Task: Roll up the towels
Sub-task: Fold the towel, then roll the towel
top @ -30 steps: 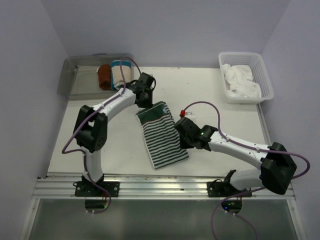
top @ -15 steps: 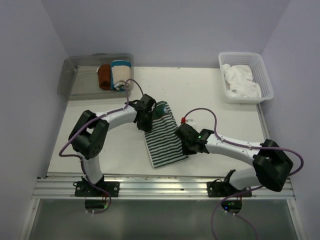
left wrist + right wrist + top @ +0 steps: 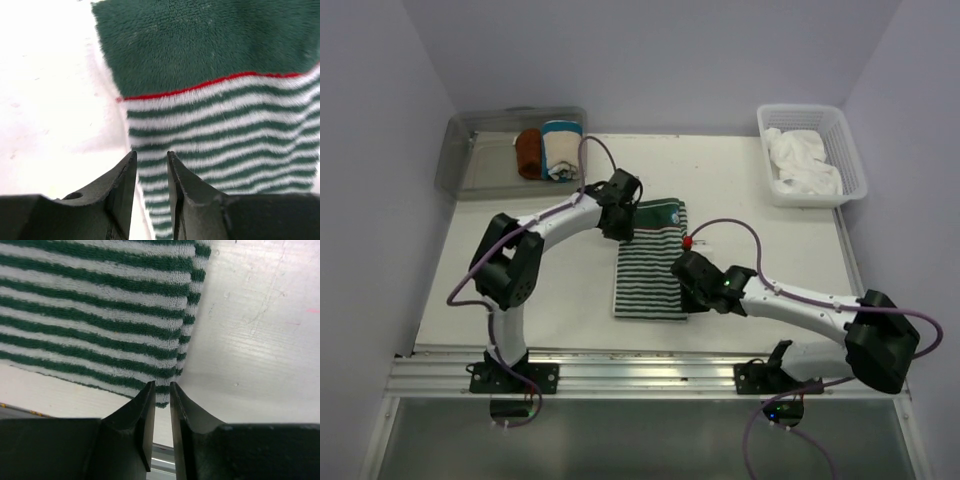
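The green-and-white striped towel [image 3: 650, 270] lies flat and square to the table's edges at mid-table, its solid green band [image 3: 200, 45] at the far end. My left gripper [image 3: 623, 222] sits on the towel's far left edge, its jaws a narrow gap apart with that edge [image 3: 151, 155] between them. My right gripper [image 3: 688, 288] is at the near right corner, jaws nearly together around the corner [image 3: 161, 385] of the striped cloth [image 3: 90, 315]. The white towel [image 3: 805, 165] lies crumpled in the basket at the back right.
A white basket [image 3: 765, 150] stands at the back right corner. A clear bin [image 3: 480, 165] at the back left holds a rolled rust-brown towel [image 3: 528, 152] and a rolled cream towel with a teal band [image 3: 560, 148]. A metal rail [image 3: 640, 375] runs along the near edge.
Both grippers have swung the striped towel from a slanted lie to square with the table. The left gripper moved right and away; the right gripper stayed at the near right corner.
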### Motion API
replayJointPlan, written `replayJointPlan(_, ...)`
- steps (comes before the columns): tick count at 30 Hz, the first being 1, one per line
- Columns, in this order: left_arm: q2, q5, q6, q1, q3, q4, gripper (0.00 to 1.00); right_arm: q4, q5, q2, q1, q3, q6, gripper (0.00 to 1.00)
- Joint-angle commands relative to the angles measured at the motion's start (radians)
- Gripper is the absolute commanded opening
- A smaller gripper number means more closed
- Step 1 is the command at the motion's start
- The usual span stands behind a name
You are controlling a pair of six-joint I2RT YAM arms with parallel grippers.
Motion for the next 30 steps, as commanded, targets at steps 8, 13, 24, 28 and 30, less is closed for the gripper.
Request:
replayJointPlan(8,-0.404,-0.020,0.000,0.007,-0.262,-0.034,0.38,-0.054,0.163,-0.057,0.169,0.073,-0.154,0.41)
replayJointPlan(13,-0.485,-0.032,-0.046,0.014,-0.388,-0.049,0.39,-0.031,0.223,0.068,0.298,0.163,-0.292,0.52)
replayJointPlan(24,-0.562,0.082,-0.076,0.182,-0.488,0.006,0.38,0.077,0.174,0.208,0.323,0.208,-0.524,0.57)
replayJointPlan(28,-0.576,0.090,-0.082,0.216,-0.479,0.000,0.38,0.111,0.122,0.228,0.323,0.189,-0.524,0.57)
replayJointPlan(30,-0.578,0.090,-0.083,0.218,-0.467,-0.005,0.38,0.119,0.114,0.231,0.323,0.177,-0.521,0.57)
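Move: The folded striped towel's near edge has its middle about 9 cm to the right hand's left, 2 cm back and some 3 cm lower; its near right corner is almost under that hand, 2 cm back and 1 cm left. From the left hand, the edge's middle lies about 21 cm back, 7 cm right and slightly below; the near left corner is 20 cm back and 1 cm left, the rolled tan towel 19 cm ahead and 14 cm left. With no contact visible, the right hand swings about 7 cm left and a little back, from the near right corner to above the towel's near edge, rising slightly then sinking again, its fingers opening wide and its wrist turning nearly 40 degrees counter-clockwise. The left hand lifts up and back off the towel's left side, sinks again, and ends about 12 cm farther left over bare table. ##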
